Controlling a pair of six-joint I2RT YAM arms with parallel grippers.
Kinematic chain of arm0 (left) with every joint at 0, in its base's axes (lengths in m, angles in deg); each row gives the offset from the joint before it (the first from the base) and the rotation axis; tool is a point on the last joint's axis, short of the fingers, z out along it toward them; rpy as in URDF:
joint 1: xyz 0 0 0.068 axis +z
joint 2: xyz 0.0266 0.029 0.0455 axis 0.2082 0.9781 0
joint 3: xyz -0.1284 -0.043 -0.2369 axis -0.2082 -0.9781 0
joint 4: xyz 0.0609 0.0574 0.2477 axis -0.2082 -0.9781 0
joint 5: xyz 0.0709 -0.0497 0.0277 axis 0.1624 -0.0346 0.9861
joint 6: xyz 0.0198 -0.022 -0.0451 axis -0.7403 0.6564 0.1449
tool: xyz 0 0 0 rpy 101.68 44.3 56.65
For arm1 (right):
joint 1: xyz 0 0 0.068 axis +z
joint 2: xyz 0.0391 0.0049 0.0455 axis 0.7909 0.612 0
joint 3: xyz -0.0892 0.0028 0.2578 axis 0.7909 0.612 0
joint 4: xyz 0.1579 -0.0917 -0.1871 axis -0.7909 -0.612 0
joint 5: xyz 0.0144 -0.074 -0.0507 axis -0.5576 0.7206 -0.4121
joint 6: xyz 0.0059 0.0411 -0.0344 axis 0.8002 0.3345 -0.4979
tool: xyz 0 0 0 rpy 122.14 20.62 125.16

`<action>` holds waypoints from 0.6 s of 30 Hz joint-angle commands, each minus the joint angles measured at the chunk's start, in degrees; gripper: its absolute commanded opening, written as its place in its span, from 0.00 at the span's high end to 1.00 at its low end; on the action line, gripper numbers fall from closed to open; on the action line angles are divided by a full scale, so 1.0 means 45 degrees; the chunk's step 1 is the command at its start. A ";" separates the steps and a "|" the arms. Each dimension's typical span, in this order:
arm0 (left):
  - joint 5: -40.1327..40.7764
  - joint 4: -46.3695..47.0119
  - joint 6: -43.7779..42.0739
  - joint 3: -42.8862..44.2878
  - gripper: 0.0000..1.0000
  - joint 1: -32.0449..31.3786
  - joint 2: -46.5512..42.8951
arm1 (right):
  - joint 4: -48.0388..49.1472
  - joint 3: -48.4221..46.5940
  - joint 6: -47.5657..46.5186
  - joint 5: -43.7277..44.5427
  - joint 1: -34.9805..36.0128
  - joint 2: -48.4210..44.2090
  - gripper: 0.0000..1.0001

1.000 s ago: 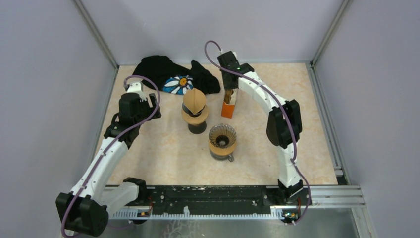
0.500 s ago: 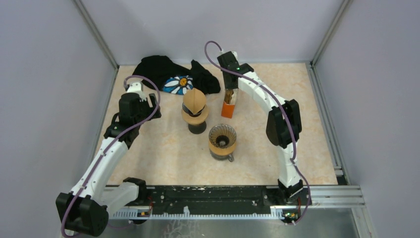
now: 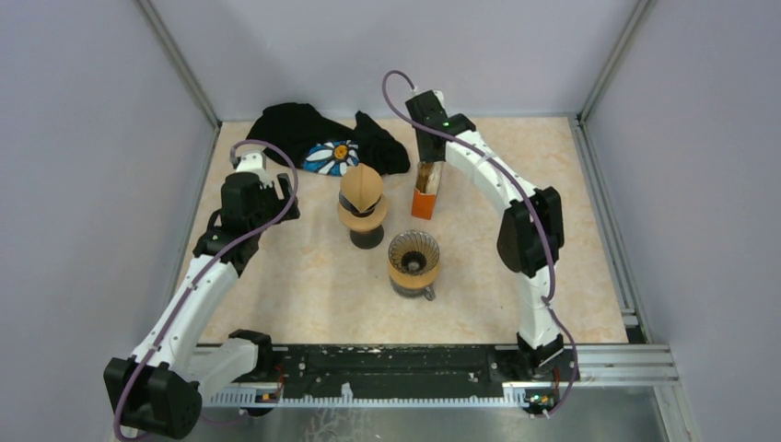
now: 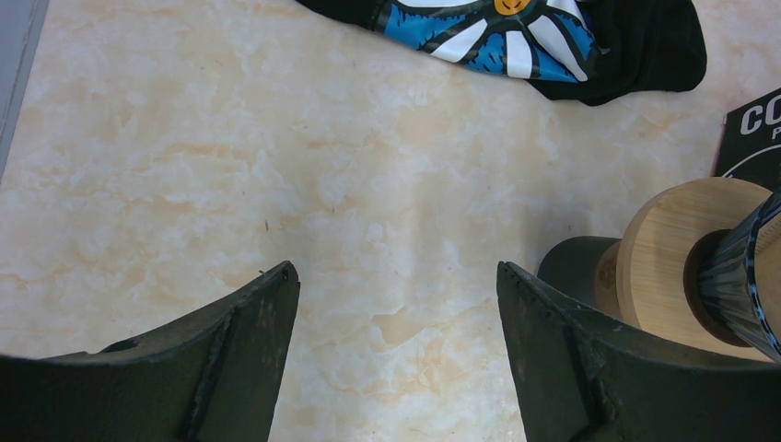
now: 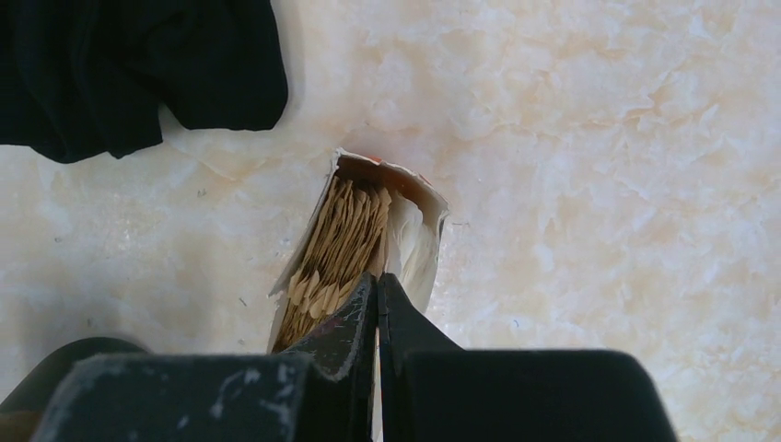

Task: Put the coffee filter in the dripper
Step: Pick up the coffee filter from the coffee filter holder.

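An orange, open-topped pack (image 3: 425, 197) stands upright near the back of the table with a stack of brown coffee filters (image 5: 339, 241) inside. My right gripper (image 3: 426, 167) (image 5: 377, 280) points down into the pack's mouth. Its jaws are shut on the edge of the outermost coffee filter, next to the pack's pale wall (image 5: 416, 241). The dripper (image 3: 413, 260), brown and ribbed inside, stands in the middle of the table, clear of both arms. At the left, my left gripper (image 3: 276, 201) (image 4: 396, 273) hangs open over bare tabletop with nothing between its fingers.
A tan-domed object on a wooden disc and black base (image 3: 361, 207) (image 4: 677, 258) stands between the left gripper and the dripper. A black cloth with a blue and white flower print (image 3: 318, 140) (image 4: 516, 37) (image 5: 138, 64) lies at the back. Grey walls enclose the table.
My right gripper's jaws have closed at the top of the filter stack, and that arm has shifted slightly. The left arm has not moved.
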 commanded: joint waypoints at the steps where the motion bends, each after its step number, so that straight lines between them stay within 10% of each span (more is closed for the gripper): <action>1: -0.0110 0.0289 -0.0227 -0.0113 0.16 0.0080 -0.0014 | 0.0099 -0.0843 0.0097 0.0125 0.0165 -0.1257 1.00; 10: -0.0120 0.0279 -0.0216 -0.0106 0.16 0.0081 -0.0051 | 0.0250 -0.0649 0.0341 0.0197 0.0165 -0.1592 0.99; 18: -0.0111 0.0286 -0.0229 -0.0100 0.16 0.0090 -0.0048 | 0.0363 -0.0067 0.1191 0.0085 0.0165 -0.1723 0.73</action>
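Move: The coffee filter is already between the right hand's closed fingers, its middle about 4 cm straight below them. The holder box's middle is some 2 cm back, 1 cm left and 7 cm below; the empty glass dripper is about 17 cm back, 3 cm left; the filled dripper is 6 cm back, 13 cm left, both slightly lower. From the left hand, the filter lies about 14 cm ahead, 32 cm right and 7 cm below. The right hand draws the filter up about 3.5 cm from the box, then stops and partly opens its fingers. ##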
